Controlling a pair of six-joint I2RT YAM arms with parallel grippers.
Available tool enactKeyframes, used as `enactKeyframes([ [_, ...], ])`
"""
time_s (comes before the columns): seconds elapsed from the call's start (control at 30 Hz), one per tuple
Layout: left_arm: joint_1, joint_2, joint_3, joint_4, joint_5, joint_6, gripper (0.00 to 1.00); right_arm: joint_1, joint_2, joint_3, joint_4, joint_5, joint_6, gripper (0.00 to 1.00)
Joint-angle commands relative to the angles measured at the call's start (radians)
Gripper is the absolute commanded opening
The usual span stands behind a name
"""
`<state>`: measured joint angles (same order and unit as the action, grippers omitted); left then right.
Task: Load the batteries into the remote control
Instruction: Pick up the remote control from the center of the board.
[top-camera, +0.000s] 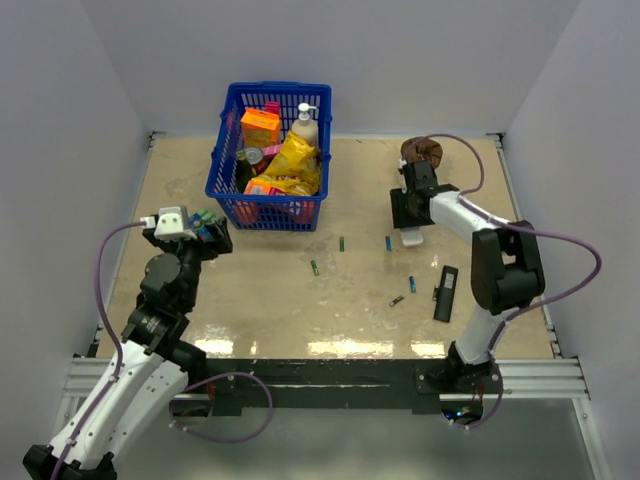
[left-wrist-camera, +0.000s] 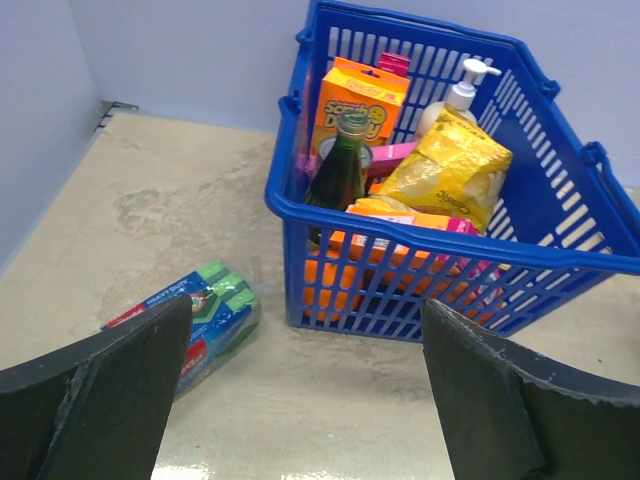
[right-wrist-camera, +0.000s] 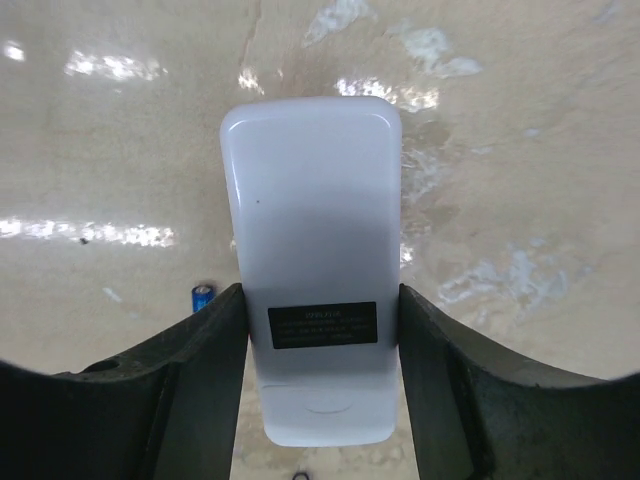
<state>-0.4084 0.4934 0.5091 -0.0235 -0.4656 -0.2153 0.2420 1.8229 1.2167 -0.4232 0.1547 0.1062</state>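
Note:
The white remote control (right-wrist-camera: 310, 200) is held just above the table with its dark label facing up. My right gripper (right-wrist-camera: 320, 300) straddles it, and both fingers (right-wrist-camera: 215, 350) press against its long sides. From above, the remote control (top-camera: 411, 238) sticks out just below the right gripper (top-camera: 410, 215). Loose batteries lie on the table: a green one (top-camera: 341, 243), another green one (top-camera: 314, 267), a blue one (top-camera: 388, 242), a second blue one (top-camera: 411, 284) and a dark one (top-camera: 397, 300). One blue battery (right-wrist-camera: 202, 297) shows beside the left finger of my right gripper. My left gripper (left-wrist-camera: 305, 310) hangs wide open with nothing in it, far to the left.
A blue basket (top-camera: 222, 150) full of groceries stands at the back centre. A sponge pack (left-wrist-camera: 190, 320) lies beside it, under my left gripper. A slim black remote (top-camera: 445, 293) lies near the right arm. A brown object (top-camera: 421, 151) sits at the back right.

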Motion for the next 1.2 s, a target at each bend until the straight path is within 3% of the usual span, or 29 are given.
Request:
enactKeyframes([
  [0.0,-0.006,-0.01,0.023,0.048,0.164,-0.001,1.0,0.006,-0.195,0.012,-0.006,0.002,0.0,0.26],
  [0.27,-0.006,0.115,0.129,-0.008,0.551,-0.102,1.0,0.144,-0.506,-0.063,-0.017,-0.147,-0.037,0.26],
  [0.4,-0.006,0.218,0.204,-0.024,0.802,-0.165,1.0,0.239,-0.612,-0.126,-0.002,-0.213,-0.078,0.24],
  [0.6,-0.006,0.4,0.293,-0.048,1.042,-0.333,1.0,0.4,-0.72,-0.163,0.04,-0.326,-0.164,0.24],
  [0.77,-0.006,0.526,0.425,-0.24,1.102,-0.413,1.0,0.554,-0.714,-0.142,0.058,-0.304,-0.255,0.29],
  [1.0,-0.006,0.501,0.398,-0.161,1.187,-0.513,0.99,0.677,-0.61,-0.08,0.046,-0.248,-0.348,0.32],
  [1.17,-0.006,0.505,0.37,-0.243,1.191,-0.504,0.95,0.729,-0.567,-0.049,0.098,-0.25,-0.373,0.31],
])
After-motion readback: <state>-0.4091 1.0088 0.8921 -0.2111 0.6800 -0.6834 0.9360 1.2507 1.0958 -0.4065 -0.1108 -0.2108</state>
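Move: The remote control is already pinched in the right fingers, a few centimetres above the board. The left gripper, where it is headed, stands about 48 cm to the left, 14 cm back and 20 cm higher. A blue battery lies 5 cm left and 4 cm back of the right hand, and the lidded canister stands 14 cm ahead and 3 cm right. From the left hand, the remote is some 48 cm right, 14 cm ahead and 22 cm below. Keep the right grip on the remote and raise it steeply by about 17 cm, then swing it left and back over the middle of the board towards the left gripper, turning some 60 degrees counter-clockwise and tipping the fingers up. Meanwhile bring the open left gripper about 20 cm right and a little back, turning clockwise and tipping down towards the remote. ##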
